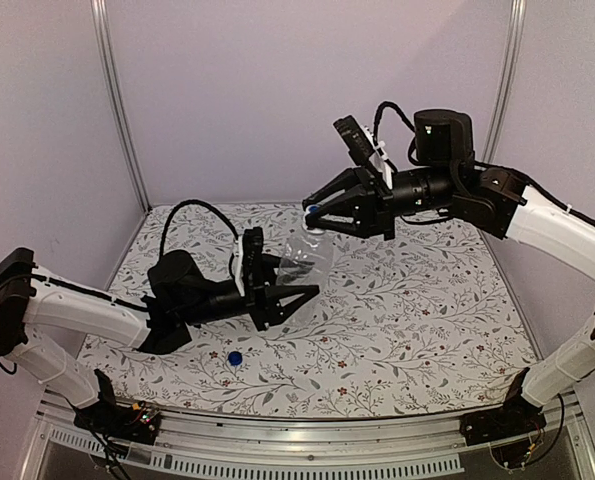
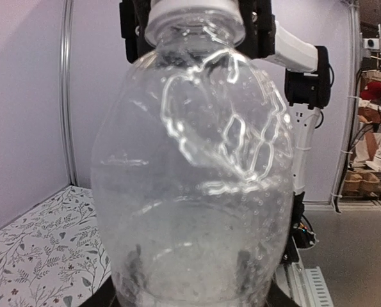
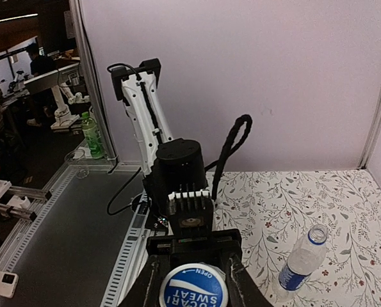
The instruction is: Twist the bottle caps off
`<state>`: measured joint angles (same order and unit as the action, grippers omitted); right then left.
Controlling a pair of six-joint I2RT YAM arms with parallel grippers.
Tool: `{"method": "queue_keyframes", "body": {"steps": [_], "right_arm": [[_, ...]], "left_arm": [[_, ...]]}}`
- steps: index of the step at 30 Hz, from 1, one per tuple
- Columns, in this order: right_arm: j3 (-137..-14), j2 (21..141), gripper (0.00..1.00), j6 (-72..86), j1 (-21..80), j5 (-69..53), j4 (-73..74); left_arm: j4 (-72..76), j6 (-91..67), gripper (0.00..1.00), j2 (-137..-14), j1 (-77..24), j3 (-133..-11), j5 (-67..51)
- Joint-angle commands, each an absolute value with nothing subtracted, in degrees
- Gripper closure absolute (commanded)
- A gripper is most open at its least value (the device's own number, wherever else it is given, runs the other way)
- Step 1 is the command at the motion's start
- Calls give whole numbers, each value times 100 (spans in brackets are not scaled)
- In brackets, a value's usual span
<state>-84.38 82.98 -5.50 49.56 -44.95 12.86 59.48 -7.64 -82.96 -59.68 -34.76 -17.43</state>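
A plain clear bottle [image 1: 314, 252] is held tilted above the table, and my left gripper [image 1: 295, 278] is shut on its lower body. Through the plastic in the left wrist view, the bottle [image 2: 190, 160] fills the frame and the dark fingers [image 2: 134, 268] show at its base. My right gripper [image 1: 315, 213] is shut on its whitish cap [image 3: 193, 291], which bears a blue printed top, with one finger on each side. A solid blue cap [image 1: 235, 358] lies loose on the table. A bottle with a blue label band [image 3: 299, 265] stands upright on the table, its mouth open.
The floral table cover [image 1: 427, 320] spans the workspace, with pale walls on three sides. The left arm's black cable [image 1: 192, 208] loops above the table at the back left. A metal rail [image 1: 307, 440] runs along the near edge.
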Motion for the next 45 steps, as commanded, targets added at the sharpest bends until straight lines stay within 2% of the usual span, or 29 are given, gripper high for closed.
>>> {"method": "queue_keyframes", "body": {"steps": [1, 7, 11, 16, 23, 26, 36, 45], "right_arm": [[-8531, 8464, 86, -1108, 4680, -5878, 1430], [-8567, 8599, 83, -1155, 4562, -6226, 1450], [-8569, 8639, 76, -1096, 4562, -6133, 1441], [-8514, 8573, 60, -975, 4562, -5687, 1428], [-8355, 8364, 22, -721, 4562, -5351, 1302], [-8253, 8198, 12, -637, 4566, -5200, 1229], [-8198, 7888, 10, 69, 4568, -4123, 952], [-8451, 8092, 12, 1063, 4897, -2051, 934]], "left_arm": [[6303, -856, 53, -8319, -5945, -3498, -2934], [6510, -1020, 54, -8405, -5906, -3468, -3083], [6548, -1050, 55, -8429, -5882, -3461, -3036], [6560, -1043, 56, -8438, -5859, -3414, -2871], [6558, -1050, 56, -8426, -5827, -3373, -2582], [6501, -1051, 56, -8407, -5817, -3377, -2268], [5993, -960, 56, -8351, -5844, -3480, -1116], [5690, -669, 55, -8332, -6047, -3582, -230]]}}
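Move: The right fingers, pointing left, still pinch the blue cap about 1 cm below their hand point, with the clear bottle's middle some 11 cm straight beneath that hand. The labelled bottle stands on the table about 16 cm ahead, 14 cm left and 29 cm below it; the loose cap lies some 3 cm ahead, 16 cm left and 39 cm down. From the left hand, which grips the clear bottle, the pinched cap is about 12 cm up, 1 cm ahead and 1 cm right. Finishing a twist on the pinched cap, both hands draw back about 2 cm, the right turning some 15 degrees counter-clockwise while the left, keeping its grip on the clear bottle, turns about 10 degrees clockwise. The right fingers then open wide and let go of the cap, and that hand rises off it by a couple of centimetres, shifts slightly right and swings forward with a clockwise turn of about 30 degrees, while the left carries the bottle some 5 cm forward and slightly down, turning back about 20 degrees counter-clockwise. ##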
